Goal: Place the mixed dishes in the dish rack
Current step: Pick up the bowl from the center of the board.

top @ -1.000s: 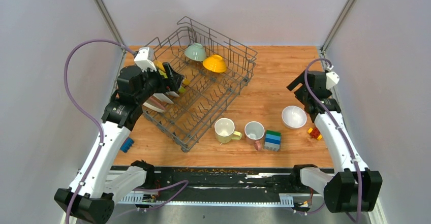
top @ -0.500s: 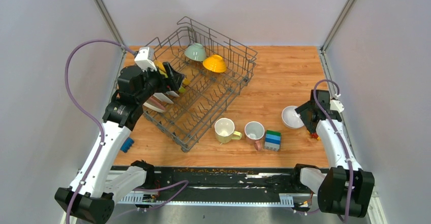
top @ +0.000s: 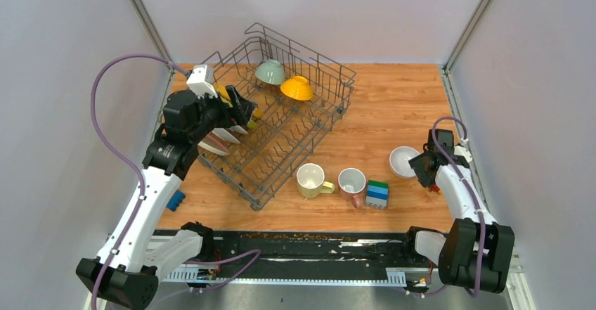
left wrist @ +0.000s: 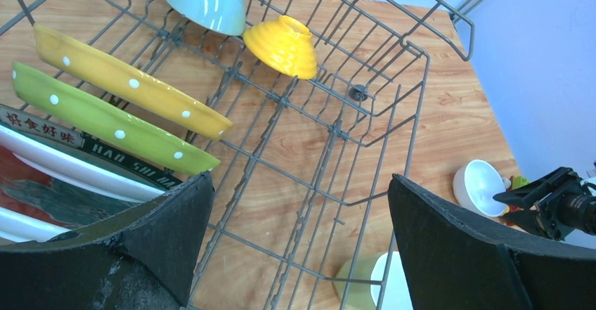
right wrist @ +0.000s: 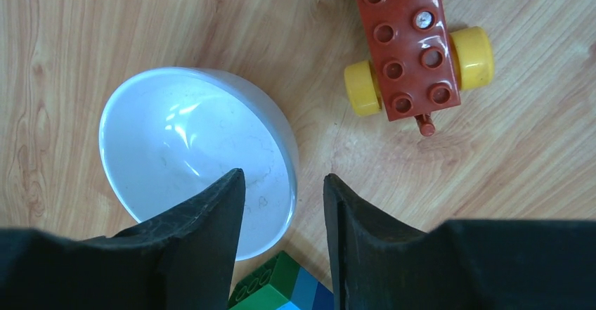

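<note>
The dish rack (top: 330, 67) stands at the back left, holding upright plates (top: 223, 138), a pale green bowl (top: 270, 72) and a yellow-orange bowl (top: 297, 88). My left gripper (top: 246, 117) hovers open over the rack's wires (left wrist: 330, 127), beside the yellow plate (left wrist: 126, 88) and green plate (left wrist: 105, 120), holding nothing. A white bowl (right wrist: 183, 141) sits on the table at the right. My right gripper (right wrist: 283, 180) straddles its near rim, one finger inside and one outside, with a gap still showing. A pale yellow mug (top: 310, 180) and a white pink-handled mug (top: 351, 181) stand in front.
Stacked green-blue toy blocks (top: 377, 193) sit just left of the right gripper, close to the bowl (top: 404, 159). A red toy car with yellow wheels (right wrist: 411, 46) lies beside the bowl on the right. A small blue piece (top: 175, 199) lies at the table's left edge.
The right arm came down and toward the near edge onto the white bowl, and its jaws narrowed around the rim. The left arm has not moved.
</note>
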Action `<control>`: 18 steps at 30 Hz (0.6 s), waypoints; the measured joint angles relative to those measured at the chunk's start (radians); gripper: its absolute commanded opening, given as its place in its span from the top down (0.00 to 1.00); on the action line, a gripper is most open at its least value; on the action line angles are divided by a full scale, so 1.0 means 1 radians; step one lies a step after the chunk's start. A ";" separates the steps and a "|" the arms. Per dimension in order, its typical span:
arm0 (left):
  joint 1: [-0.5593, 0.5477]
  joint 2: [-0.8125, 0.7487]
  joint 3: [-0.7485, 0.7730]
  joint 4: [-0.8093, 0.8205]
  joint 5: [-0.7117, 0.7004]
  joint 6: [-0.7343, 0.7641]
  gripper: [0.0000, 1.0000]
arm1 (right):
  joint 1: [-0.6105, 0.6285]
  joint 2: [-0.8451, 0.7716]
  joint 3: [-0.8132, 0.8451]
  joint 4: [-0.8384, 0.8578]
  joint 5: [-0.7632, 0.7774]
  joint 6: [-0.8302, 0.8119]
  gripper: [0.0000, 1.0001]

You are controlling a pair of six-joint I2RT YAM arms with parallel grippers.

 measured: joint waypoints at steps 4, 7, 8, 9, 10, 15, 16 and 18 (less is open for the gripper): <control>0.000 0.002 0.000 0.000 0.000 0.000 0.00 | 0.000 0.013 -0.008 0.023 -0.007 0.000 0.56; 0.000 0.002 0.000 0.000 0.003 0.000 0.00 | 0.000 0.035 -0.009 0.036 -0.015 0.000 0.58; 0.000 0.002 0.000 0.000 0.004 0.000 0.00 | 0.000 0.043 -0.010 0.037 -0.016 0.000 0.61; 0.000 0.003 0.000 0.000 0.005 0.000 0.00 | 0.000 0.048 -0.010 0.040 -0.019 0.000 0.62; 0.000 0.004 0.000 0.000 0.007 0.000 0.00 | 0.000 0.054 -0.011 0.043 -0.023 0.000 0.64; 0.000 0.006 0.000 0.000 0.014 0.000 0.00 | 0.000 0.063 -0.013 0.052 -0.029 -0.004 0.80; 0.000 0.006 0.000 0.000 0.015 0.000 0.00 | 0.000 0.063 -0.013 0.054 -0.029 -0.007 0.85; 0.000 0.007 0.000 0.000 0.017 -0.001 0.00 | 0.000 0.064 -0.013 0.055 -0.031 -0.010 0.89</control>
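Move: Just ahead and to the left of the right hand's point is the white bowl, its middle some 4 cm forward, 3 cm left and about 3 cm lower. The toy car lies about 7 cm to this hand's right and 3 cm back; the blue-green block stands roughly 12 cm left and 7 cm back, and the pink mug 21 cm left, 2 cm back. From the left hand the bowl lies about 54 cm to the right, 4 cm back and 30 cm down. Sinking some 1.5 cm with its forward finger over the bowl's inside and the other beyond the wall, the right hand straddles the bowl's near right rim, easing a touch forward and left. Its half-open fingers narrow slowly at first, then close quickly once the descent stops, and pinch the rim between their tips. ##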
